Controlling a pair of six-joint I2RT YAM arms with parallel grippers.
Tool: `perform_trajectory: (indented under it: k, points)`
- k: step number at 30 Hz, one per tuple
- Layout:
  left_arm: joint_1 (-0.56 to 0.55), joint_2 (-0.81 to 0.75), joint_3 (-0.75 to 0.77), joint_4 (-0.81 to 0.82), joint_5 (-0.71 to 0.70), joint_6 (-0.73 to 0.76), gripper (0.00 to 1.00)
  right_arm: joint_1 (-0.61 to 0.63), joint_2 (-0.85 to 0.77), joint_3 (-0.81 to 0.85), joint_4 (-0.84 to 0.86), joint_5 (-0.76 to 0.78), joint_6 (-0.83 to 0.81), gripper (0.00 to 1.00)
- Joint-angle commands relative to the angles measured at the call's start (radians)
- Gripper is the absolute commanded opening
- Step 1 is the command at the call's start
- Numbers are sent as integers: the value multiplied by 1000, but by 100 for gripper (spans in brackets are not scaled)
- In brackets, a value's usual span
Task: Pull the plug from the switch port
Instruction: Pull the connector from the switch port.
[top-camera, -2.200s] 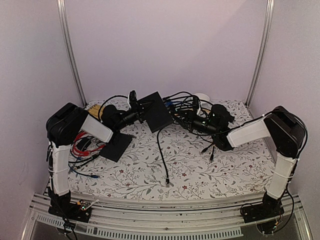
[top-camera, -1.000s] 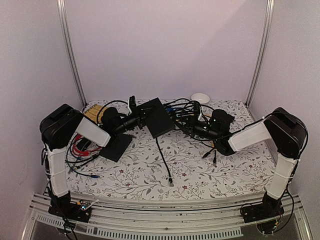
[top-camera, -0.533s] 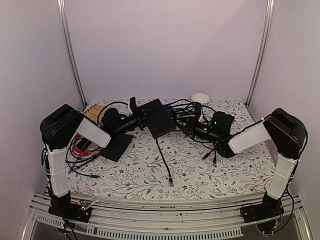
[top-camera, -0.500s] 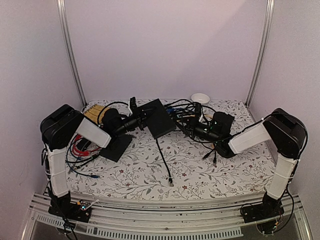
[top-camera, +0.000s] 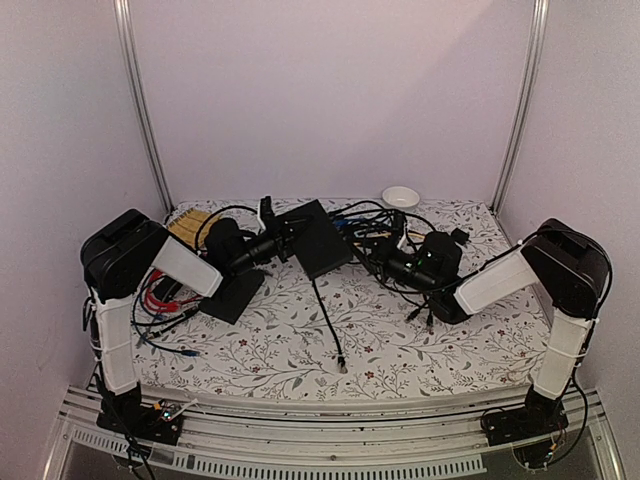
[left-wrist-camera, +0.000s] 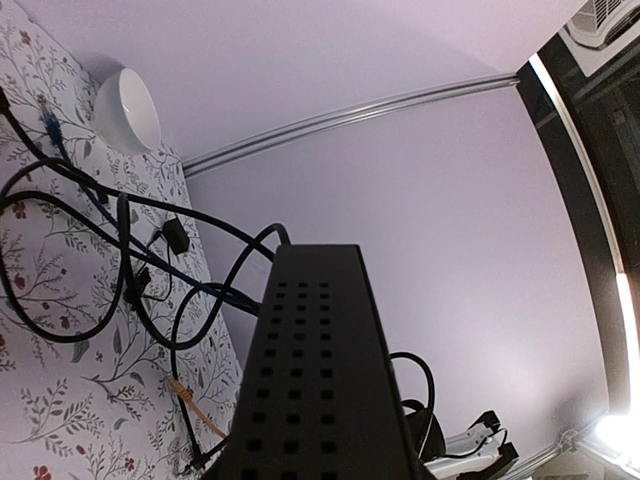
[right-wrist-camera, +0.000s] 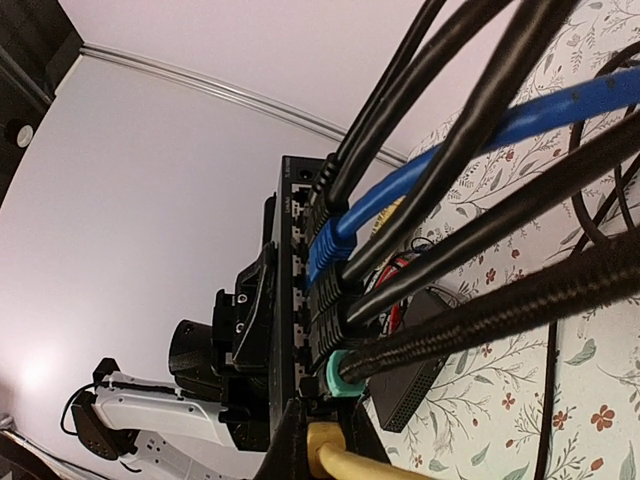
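The switch (top-camera: 318, 238) is a flat black box held tilted up off the table, with my left gripper (top-camera: 287, 232) shut on its left end. In the left wrist view its vented top (left-wrist-camera: 320, 380) fills the bottom and hides my fingers. In the right wrist view its socket edge (right-wrist-camera: 291, 262) carries a blue plug (right-wrist-camera: 335, 235), several black plugs and a teal-collared braided cable (right-wrist-camera: 345, 372). My right gripper (right-wrist-camera: 325, 445) is shut on a yellow plug (right-wrist-camera: 323, 436) right at that edge. I cannot tell whether it is seated.
A thinner black slab (top-camera: 232, 292) lies on the floral cloth under the left arm, beside red cables (top-camera: 165, 290). A white bowl (top-camera: 401, 196) stands at the back. A tangle of cables (top-camera: 370, 222) runs to the right of the switch. One loose black cable (top-camera: 325, 310) trails toward the front.
My right wrist has drifted a little toward the near edge, with the cables following it. The left gripper and the switch have barely moved.
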Motion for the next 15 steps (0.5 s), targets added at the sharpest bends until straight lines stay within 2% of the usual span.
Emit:
perform_trajectory:
  k: [1, 9, 15]
  points:
    - [46, -68, 8, 163, -80, -8, 0, -54, -11, -58, 20, 38, -17, 2]
    - [88, -64, -5, 190, -13, -12, 0, -127, -70, -76, -7, -89, -22, 2]
    - [89, -64, -11, 185, -11, -7, 0, -136, -83, -57, -44, -114, -44, 2]
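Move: The right hand still pinches the yellow plug; its port lies about 2 cm to the left and 1 cm ahead. From there the teal plug is roughly 3 cm ahead and 2 cm left, the blue plugs some 7 cm ahead and 4 cm left, all near hand height. The left hand grips the switch, whose middle is about 6 cm right and 2 cm back; the yellow plug is some 12 cm right and 4 cm back. Right hand tugs the pinched yellow plug about 6 cm right and forward; left draws the switch 4 cm left. ##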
